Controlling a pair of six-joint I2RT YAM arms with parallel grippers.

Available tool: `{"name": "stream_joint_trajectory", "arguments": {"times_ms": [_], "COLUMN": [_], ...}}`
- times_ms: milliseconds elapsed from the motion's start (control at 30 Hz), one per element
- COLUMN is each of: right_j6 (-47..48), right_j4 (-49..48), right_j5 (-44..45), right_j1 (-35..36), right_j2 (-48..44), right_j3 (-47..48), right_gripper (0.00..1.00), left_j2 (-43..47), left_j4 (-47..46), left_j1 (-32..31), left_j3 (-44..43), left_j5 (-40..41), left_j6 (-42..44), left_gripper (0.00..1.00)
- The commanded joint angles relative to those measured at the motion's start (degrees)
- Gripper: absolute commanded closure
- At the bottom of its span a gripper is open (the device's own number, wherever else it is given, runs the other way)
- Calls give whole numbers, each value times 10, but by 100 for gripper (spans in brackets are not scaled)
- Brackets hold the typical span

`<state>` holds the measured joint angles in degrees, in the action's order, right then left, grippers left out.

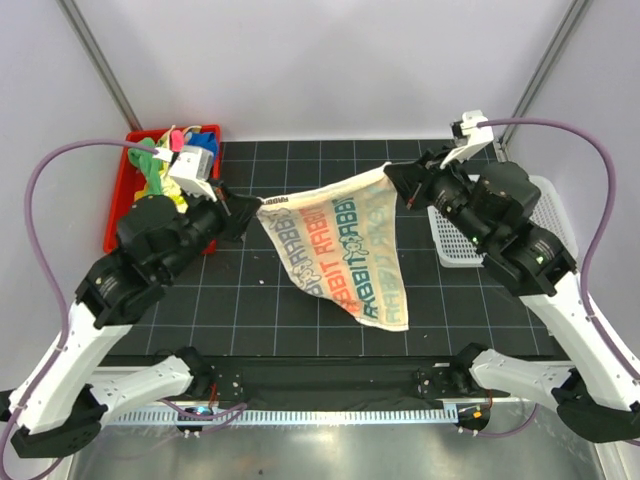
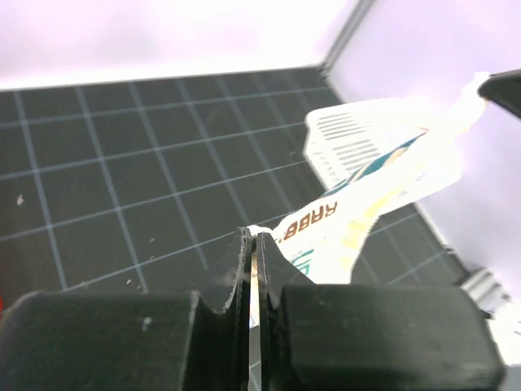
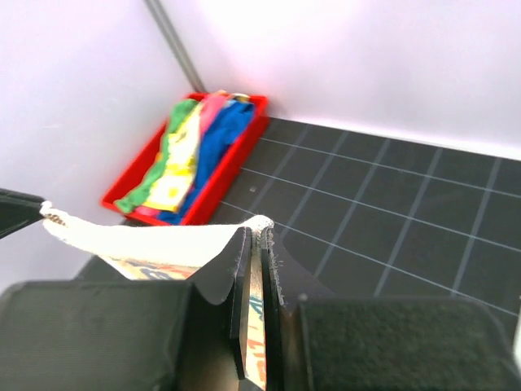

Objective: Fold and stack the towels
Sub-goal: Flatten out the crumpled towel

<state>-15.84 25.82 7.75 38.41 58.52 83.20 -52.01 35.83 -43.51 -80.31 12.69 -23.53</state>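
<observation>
A white towel with printed lettering [image 1: 345, 250] hangs stretched above the black mat, its lower corner drooping toward the near edge. My left gripper [image 1: 252, 208] is shut on its left corner, and in the left wrist view the towel [image 2: 358, 195] runs away to the right from the left gripper [image 2: 254, 240]. My right gripper [image 1: 398, 176] is shut on the opposite corner; the right wrist view shows the towel [image 3: 146, 243] pinched in the right gripper [image 3: 259, 232]. Green, yellow, pink and blue towels [image 3: 195, 147] lie piled in the red bin [image 1: 118, 215].
The red bin [image 3: 236, 163] stands at the back left of the gridded black mat [image 1: 300, 310]. A white mesh basket [image 1: 455, 245] sits at the right, partly under my right arm. Grey walls and frame posts close in the back.
</observation>
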Motion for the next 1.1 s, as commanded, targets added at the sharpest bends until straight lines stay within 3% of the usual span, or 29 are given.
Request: {"name": "stream_joint_trajectory", "arguments": {"times_ms": [0, 200, 833, 1067], "right_j6": [-16, -37, -69, -82], "right_j4": [-4, -7, -15, -25], "right_j5": [-48, -99, -130, -130], "right_j1": [1, 2, 2, 3], "right_j2": [-27, -43, -39, -34], "right_j3": [37, 49, 115, 83], "right_gripper": [99, 99, 99, 99], "left_j2": [30, 51, 41, 32], "left_j4": [6, 6, -3, 2], "left_j1": [-2, -3, -3, -2], "left_j3": [-34, -54, -132, -122], "left_j5": [-48, -76, -79, -46], "left_j6": [16, 8, -18, -29], "left_gripper": [100, 100, 100, 100]}}
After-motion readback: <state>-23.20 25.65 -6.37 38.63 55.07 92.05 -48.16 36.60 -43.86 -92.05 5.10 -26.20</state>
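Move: The towel is already pinched by two corners and hangs between the hands. Its middle is about 13 cm right, 3 cm back and 15 cm below the left hand; from the right hand it is about 9 cm left, 7 cm back and 17 cm down. The red bin lies some 27 cm ahead, 32 cm left and 38 cm below the left hand. The white basket lies about 13 cm ahead, 38 cm right and 41 cm below the right hand. Both shut grippers keep their pinch on the towel's two corners and draw it up and back towards the robot, the left rising about 10 cm, the right nearly 9, each coming back 6 or 7. They nearly halt midway, then lift again and ease to a stop. The wrists roll and turn the fingers further inward, the right's by some 15 degrees, the left also tipping up slightly. ##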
